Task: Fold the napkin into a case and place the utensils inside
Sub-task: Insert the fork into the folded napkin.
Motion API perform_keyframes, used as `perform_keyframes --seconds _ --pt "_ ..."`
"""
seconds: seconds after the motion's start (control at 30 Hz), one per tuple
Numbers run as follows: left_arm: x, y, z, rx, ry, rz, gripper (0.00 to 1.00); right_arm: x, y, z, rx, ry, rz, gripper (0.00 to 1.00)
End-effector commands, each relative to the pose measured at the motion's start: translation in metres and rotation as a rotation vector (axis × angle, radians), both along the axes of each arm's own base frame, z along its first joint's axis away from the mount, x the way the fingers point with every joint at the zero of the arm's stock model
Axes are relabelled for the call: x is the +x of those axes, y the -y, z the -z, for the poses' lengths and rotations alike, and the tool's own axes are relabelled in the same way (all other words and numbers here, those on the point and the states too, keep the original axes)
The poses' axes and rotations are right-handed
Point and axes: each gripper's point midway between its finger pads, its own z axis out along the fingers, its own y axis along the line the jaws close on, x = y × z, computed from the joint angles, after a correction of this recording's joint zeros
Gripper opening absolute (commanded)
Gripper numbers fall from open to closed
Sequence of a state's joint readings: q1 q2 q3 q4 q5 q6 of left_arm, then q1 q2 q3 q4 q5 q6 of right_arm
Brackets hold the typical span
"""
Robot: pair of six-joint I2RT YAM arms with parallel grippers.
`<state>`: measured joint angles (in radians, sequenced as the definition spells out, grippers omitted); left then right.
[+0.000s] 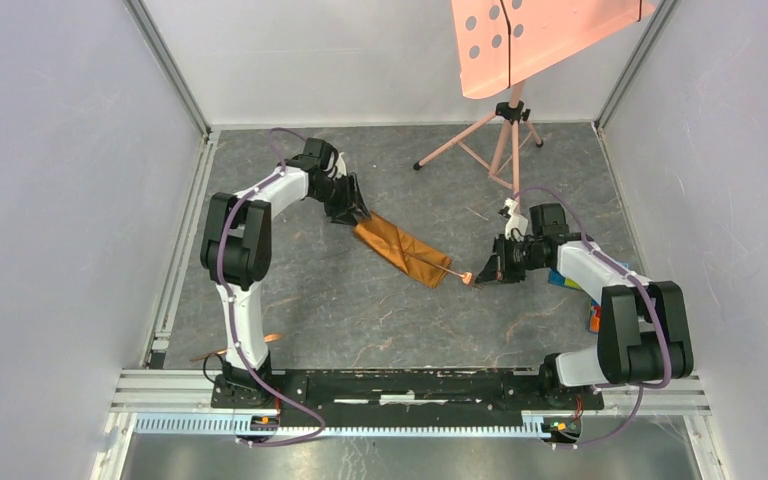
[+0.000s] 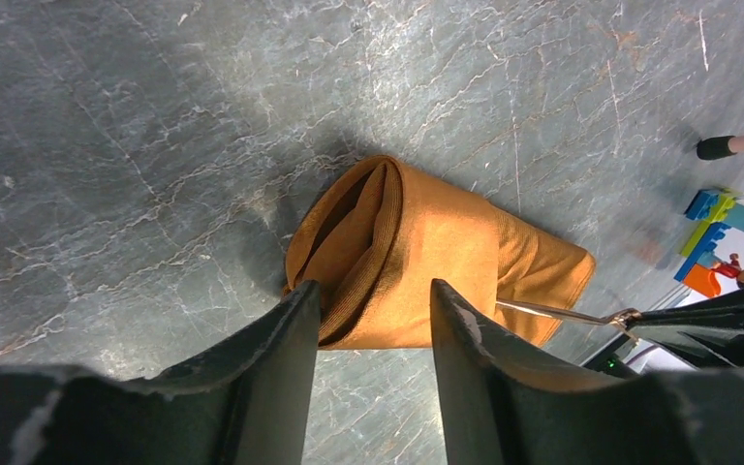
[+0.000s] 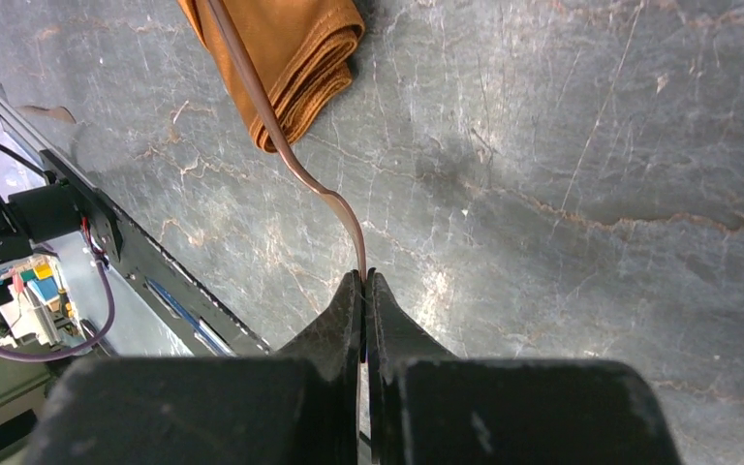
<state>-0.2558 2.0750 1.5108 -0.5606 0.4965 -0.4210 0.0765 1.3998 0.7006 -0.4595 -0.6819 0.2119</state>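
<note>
The orange-brown napkin lies folded as a narrow case slanting across the middle of the table. Its open mouth faces my right gripper. That gripper is open and part-way closed, its fingers straddling the case's near edge away from the mouth. My right gripper sits just off the case's other end. It is shut on a slender copper utensil, whose shaft runs to the folded cloth. How far it reaches inside is hidden.
A salmon perforated panel on a tripod stands at the back right. Coloured toy blocks lie beside the right arm. Another copper piece lies by the left arm's base. Grey walls close in both sides.
</note>
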Motion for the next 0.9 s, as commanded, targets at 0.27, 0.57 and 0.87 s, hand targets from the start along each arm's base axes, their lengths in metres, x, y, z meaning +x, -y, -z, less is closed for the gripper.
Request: perform_keyframes --seconds 0.27,0.57,0.87 --pt "-0.008 -0.007 0.027 0.087 -0.017 0.063 0.37 0.022 -0.012 0.002 0.082 0.061 -0.015 0.0" --pt "-0.011 -0.004 0.033 0.098 -0.024 0.078 0.31 0.036 -0.023 0.0 0.097 0.061 -0.033 0.0" --pt "-0.011 -0.001 0.032 0.103 -0.02 0.096 0.3 0.052 -0.038 -0.004 0.104 0.086 -0.045 0.0"
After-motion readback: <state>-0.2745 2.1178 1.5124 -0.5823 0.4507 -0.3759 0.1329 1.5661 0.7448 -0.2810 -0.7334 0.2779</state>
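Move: The right hand already holds the fork by its near end, the rest lying over and into the napkin; the napkin's middle is about 14 cm to this hand's left, 6 cm ahead and 4 cm lower. A tripod foot stands roughly 8 cm to its right and 9 cm farther out. The left hand's parted fingers hover over the napkin's far left end, about 3 cm below them and 1 cm back and right; the napkin's middle is some 7 cm back and 7 cm right. The right hand keeps its shut grip on the fork and drives it about 4 cm forward and left in equal parts, sinking 1 to 2 cm at first, so that the fork slides deeper along the napkin into the fold. Meanwhile the left hand sinks about 2.5 cm onto the napkin's far left end, and its fingers close from about half to a third open, pinching the folded layers between their tips and holding them there. ##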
